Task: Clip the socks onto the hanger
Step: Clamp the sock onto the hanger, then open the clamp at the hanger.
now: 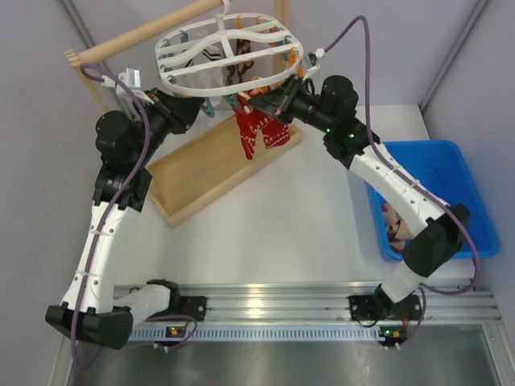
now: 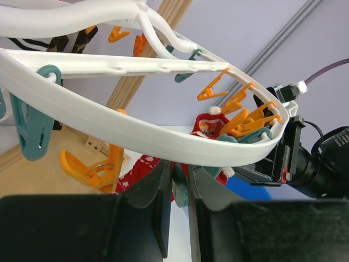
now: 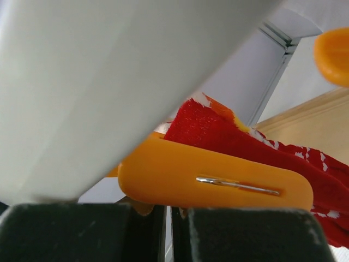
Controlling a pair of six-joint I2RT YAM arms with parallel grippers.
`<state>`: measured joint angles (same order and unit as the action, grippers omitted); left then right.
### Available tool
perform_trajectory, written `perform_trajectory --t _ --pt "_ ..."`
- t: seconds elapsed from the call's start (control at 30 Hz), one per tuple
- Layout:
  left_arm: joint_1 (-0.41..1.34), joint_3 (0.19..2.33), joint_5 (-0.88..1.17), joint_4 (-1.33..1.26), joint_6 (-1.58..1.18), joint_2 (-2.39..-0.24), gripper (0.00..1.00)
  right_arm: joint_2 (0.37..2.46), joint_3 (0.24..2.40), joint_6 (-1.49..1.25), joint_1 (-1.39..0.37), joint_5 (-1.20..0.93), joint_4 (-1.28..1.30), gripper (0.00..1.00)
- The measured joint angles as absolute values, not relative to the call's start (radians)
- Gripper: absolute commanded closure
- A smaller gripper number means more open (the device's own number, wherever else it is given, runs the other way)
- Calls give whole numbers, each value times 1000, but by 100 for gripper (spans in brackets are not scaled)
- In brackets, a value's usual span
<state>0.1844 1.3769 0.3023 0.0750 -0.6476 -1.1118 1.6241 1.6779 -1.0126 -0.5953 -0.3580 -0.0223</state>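
The white oval hanger hangs from the wooden rod, with orange and teal clips dangling under its rim. A red sock with white dots hangs below its near edge. In the left wrist view my left gripper is just under the hanger's rim, its jaws closed narrowly on a teal clip, with the red sock behind. My right gripper is shut directly beneath an orange clip that pinches the red sock's cuff. I see nothing between its fingers.
A wooden tray lies under the hanger at the back left. A blue bin at the right holds more socks. Both arms reach in close together under the hanger's near edge.
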Motion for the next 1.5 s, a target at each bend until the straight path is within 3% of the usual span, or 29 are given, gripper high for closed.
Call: perform_trajectory --t 0.17,0.23,0.3,0.57,0.83,1.13,1.33,1.5 --pt "188 1377 300 72 -651 -1114 100 1623 1668 -988 -595 -387 -24 86" --pt "188 1377 300 71 -651 -1114 100 1617 1661 -971 -595 -400 -25 70" --pt "190 1377 300 71 -652 -1115 100 1604 1641 -949 -595 -413 -28 63" --pt "206 1377 301 71 -653 -1116 100 1449 1476 -813 -595 -509 -86 69" --pt "226 1377 297 72 -653 -1135 100 1382 1489 -578 -608 -595 -142 71" --pt "234 1381 298 75 -656 -1142 100 1497 1699 -302 -765 -588 -84 70" --pt "235 1392 298 83 -655 -1142 100 1578 1724 -174 -799 -512 -30 69" --pt "234 1392 301 84 -656 -1142 100 1627 1724 -97 -799 -456 9 62"
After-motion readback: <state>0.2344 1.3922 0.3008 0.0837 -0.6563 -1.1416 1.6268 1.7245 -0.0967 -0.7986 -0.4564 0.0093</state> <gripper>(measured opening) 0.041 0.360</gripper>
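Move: The left hand's half-open fingers already straddle the teal clip under the hanger's near rim, about 1 cm ahead and 1 cm to the right; an empty orange clip sits some 4 cm to the hand's left and 2 cm ahead. For the right hand, shut on the orange sock clip at its fingertips, that teal clip lies roughly 9 cm left and 3 cm back at about the same height, with the teal sock clip between, some 4 cm left and 1 cm back. The red socks hang about 7 cm below the right hand. The left hand closes on the teal clip under the rim and keeps it pinched while easing about 2 cm to the right. The right hand first sinks about 1 cm while opening to let go of the orange sock clip, draws back some 11 cm while rising about 6, then swings left and comes forward and down again towards the teal clip in the left fingers, rolling about 50 degrees counter-clockwise as seen from behind the hand, fingers staying part open. ##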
